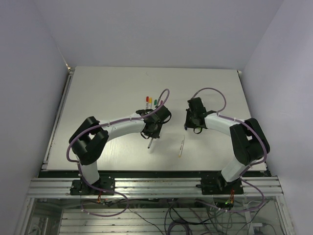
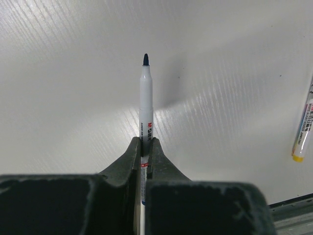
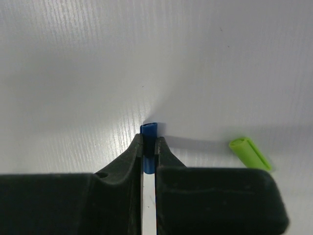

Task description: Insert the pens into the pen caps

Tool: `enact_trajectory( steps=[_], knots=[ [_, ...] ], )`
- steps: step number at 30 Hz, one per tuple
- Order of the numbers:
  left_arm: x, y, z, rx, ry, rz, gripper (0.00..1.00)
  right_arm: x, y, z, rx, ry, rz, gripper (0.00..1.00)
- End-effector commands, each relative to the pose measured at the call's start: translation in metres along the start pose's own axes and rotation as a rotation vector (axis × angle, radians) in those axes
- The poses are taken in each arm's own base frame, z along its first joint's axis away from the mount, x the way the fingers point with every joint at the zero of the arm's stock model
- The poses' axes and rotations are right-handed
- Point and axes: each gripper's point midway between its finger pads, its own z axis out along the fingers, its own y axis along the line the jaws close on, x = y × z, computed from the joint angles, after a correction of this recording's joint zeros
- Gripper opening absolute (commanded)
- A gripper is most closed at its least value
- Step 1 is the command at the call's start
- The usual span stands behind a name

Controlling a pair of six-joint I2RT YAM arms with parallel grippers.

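My left gripper [image 2: 145,142] is shut on a whitish pen [image 2: 145,98] whose dark blue tip points away from the wrist, just above the table. From above, that gripper [image 1: 151,131] sits mid-table with the pen [image 1: 150,142] sticking out toward the near edge. My right gripper [image 3: 148,144] is shut on a short blue pen cap [image 3: 149,131], which pokes out past the fingertips with its open end showing, close over the table. Seen from above, the right gripper [image 1: 191,122] stands to the right of the left one, a gap between them.
A light green cap [image 3: 249,152] lies on the table right of the right gripper. A loose pen with a yellow end [image 1: 181,147] [image 2: 304,132] lies between the arms. Several pens with coloured ends [image 1: 151,102] lie side by side behind the left gripper.
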Motion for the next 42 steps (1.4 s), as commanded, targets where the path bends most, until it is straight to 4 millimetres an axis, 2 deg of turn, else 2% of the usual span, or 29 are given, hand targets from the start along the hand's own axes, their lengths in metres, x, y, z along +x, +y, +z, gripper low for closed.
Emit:
enact_trajectory(
  steps=[1,5,12,16,19,24,29,33,42],
  knots=[
    [-0.020,-0.008,-0.010,0.049,-0.065,0.000,0.07,0.015,-0.004,-0.006,-0.001,0.052,-0.010,0.00],
    [-0.040,-0.016,-0.018,0.076,-0.128,-0.001,0.07,-0.022,0.010,-0.020,-0.049,-0.075,0.003,0.00],
    [-0.092,-0.044,-0.044,0.207,-0.294,-0.050,0.07,-0.102,0.038,-0.072,-0.163,-0.369,0.040,0.00],
    [-0.117,-0.063,-0.061,0.316,-0.393,-0.111,0.07,-0.134,0.047,-0.107,-0.221,-0.511,0.077,0.00],
    [-0.133,-0.075,-0.075,0.400,-0.467,-0.137,0.07,-0.150,0.054,-0.131,-0.279,-0.596,0.100,0.00],
    [-0.148,-0.094,-0.096,0.529,-0.553,-0.125,0.07,-0.164,0.064,-0.164,-0.378,-0.699,0.132,0.00],
    [-0.151,-0.105,-0.112,0.623,-0.594,-0.112,0.07,-0.168,0.067,-0.181,-0.425,-0.758,0.147,0.00],
    [-0.151,-0.110,-0.115,0.652,-0.596,-0.112,0.07,-0.168,0.068,-0.186,-0.446,-0.771,0.147,0.00],
    [-0.154,-0.111,-0.119,0.667,-0.606,-0.125,0.07,-0.162,0.070,-0.182,-0.465,-0.758,0.154,0.00]
  ],
)
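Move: Ahead and to the right of the left hand, which already holds the uncapped blue pen, lies the blue cap: about 7 cm ahead, 14 cm right and some 4 cm lower, already pinched by the right hand. From the right hand that blue pen is about 7 cm back, 14 cm left and 4 cm higher. Around the right hand, a yellow-ended pen lies some 10 cm back and 2 cm left, and the green cap 6 cm right, level with it. Lifting the blue cap off the table, the right hand rises about 24 cm and tips its fingers up some 45 degrees until they point nearly level forward. The left hand carries the pen up some 16 cm and 12 cm right, a little forward, rolling about 45 degrees so its fingers swing rightward and the pen tip comes close under the cap. Both keep their hold, slowing near the end. ##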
